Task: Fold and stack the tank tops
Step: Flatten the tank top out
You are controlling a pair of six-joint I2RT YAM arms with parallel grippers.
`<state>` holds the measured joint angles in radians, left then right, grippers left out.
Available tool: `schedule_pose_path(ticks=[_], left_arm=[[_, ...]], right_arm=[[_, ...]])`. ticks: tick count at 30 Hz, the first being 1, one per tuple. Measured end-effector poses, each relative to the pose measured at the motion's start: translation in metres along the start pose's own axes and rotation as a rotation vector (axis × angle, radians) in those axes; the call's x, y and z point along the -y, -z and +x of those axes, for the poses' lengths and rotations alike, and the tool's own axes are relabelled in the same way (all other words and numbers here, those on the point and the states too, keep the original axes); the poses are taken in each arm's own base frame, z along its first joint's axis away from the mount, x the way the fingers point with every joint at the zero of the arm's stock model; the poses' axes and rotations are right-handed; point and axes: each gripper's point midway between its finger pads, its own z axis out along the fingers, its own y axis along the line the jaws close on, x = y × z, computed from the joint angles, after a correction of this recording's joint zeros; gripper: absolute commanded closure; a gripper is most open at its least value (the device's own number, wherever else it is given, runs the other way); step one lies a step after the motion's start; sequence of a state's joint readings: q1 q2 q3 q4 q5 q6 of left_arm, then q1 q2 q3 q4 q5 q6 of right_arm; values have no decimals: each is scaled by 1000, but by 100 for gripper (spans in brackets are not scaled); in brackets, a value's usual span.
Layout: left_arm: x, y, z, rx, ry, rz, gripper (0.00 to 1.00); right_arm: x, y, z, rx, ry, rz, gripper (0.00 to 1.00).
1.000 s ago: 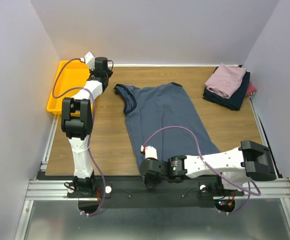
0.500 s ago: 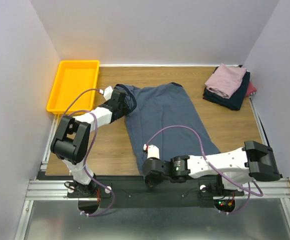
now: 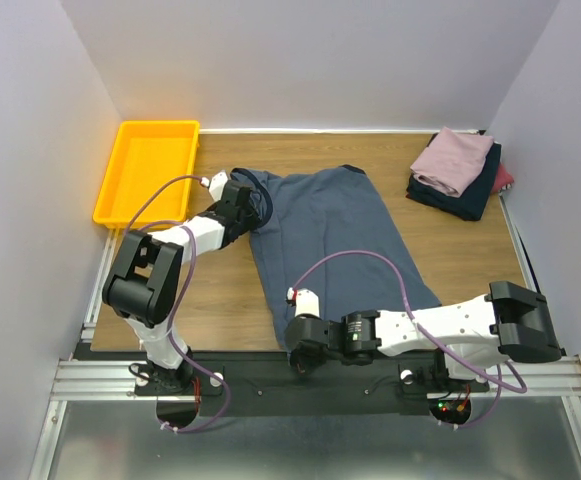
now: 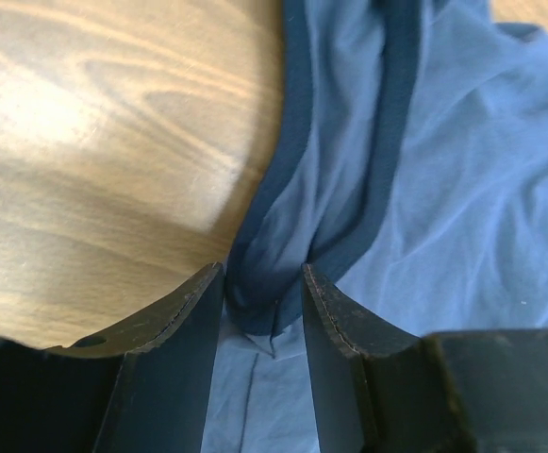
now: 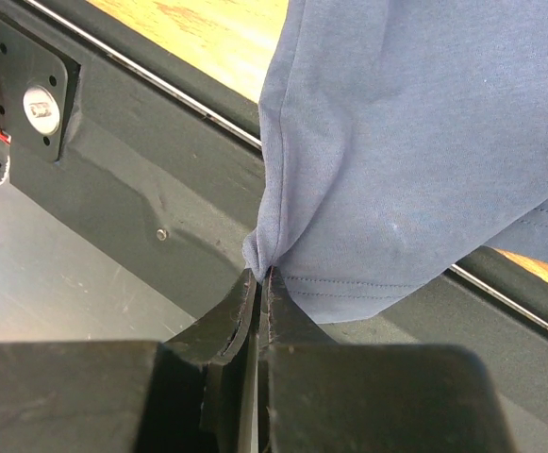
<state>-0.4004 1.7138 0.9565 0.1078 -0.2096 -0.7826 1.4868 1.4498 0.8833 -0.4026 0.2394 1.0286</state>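
Observation:
A slate-blue tank top [image 3: 330,230] with darker trim lies spread across the middle of the table. Its near hem hangs over the front rail. My left gripper [image 3: 253,207] is low over its far-left shoulder strap and stands open, its two fingers above the bunched dark-trimmed strap [image 4: 283,283]. My right gripper [image 3: 292,352] is at the near-left hem corner. In the right wrist view the right gripper [image 5: 262,274] is shut on a pinch of that hem [image 5: 349,283]. Folded mauve-pink [image 3: 453,160], navy [image 3: 460,195] and maroon [image 3: 505,178] tops are stacked at the back right.
A yellow plastic tray [image 3: 145,170] sits at the back left corner. Bare wooden tabletop [image 3: 215,290] lies between the left arm and the tank top. White walls close in the table on three sides, and a black rail [image 5: 141,189] runs along the front edge.
My left arm has swung from over the yellow tray down to the tank top's shoulder strap, and has barely moved in the last half second. The right arm has stayed put, holding the hem.

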Motion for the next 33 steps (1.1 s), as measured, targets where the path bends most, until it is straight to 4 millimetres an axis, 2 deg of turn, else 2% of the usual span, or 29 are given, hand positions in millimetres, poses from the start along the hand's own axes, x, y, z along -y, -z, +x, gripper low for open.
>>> schedule_pose_path(ticks=[7,14,18,22,23,25,29,30,33], left_arm=[[13,7,-11,34,-35,56,50],[16,9,2,5,-97,62,50],[12,2,17,-28,-134,42,52],[6,-5,24,-46,-157,2,56],[4,-6,24,-46,-159,-5,58],[2,-7,24,-43,-159,-20,72],[-3,-7,22,-32,-160,-45,90],[-3,-7,21,-30,-160,-50,100],[-4,-7,19,-23,-157,-60,100]], right_arm=[[3,-4,3,-9,4,14,100],[5,-7,5,-15,7,24,100],[6,-9,6,-19,9,29,100],[6,-9,6,-20,9,29,100],[6,-9,6,-20,9,29,100],[6,-9,6,-20,9,29,100],[6,-9,6,-20,9,29,100],[6,-9,6,-20,9,29,100],[6,-9,7,-21,9,29,100]])
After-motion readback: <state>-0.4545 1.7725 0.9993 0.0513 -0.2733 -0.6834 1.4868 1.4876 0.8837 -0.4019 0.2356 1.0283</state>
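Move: Just below the left hand, about 2 cm down and a centimetre back and to its right, is the lower end of the tank top's dark trim, where two bands meet. The far strap end lies some 14 cm ahead and 4 cm left of the hand, the yellow bin 13 cm ahead and 26 cm left. From the right hand, which already holds the hem corner in its fingers, that trim end is roughly 36 cm ahead and 9 cm left. Hopping up about 2 cm with half-open fingers, the left hand shifts a little right and back, then comes down some 4 cm onto the meeting point of the dark bands and closes to pinch the trim there, edging slightly back to the left. The right hand sinks about 1 cm, keeping its pinch on the hem corner. ##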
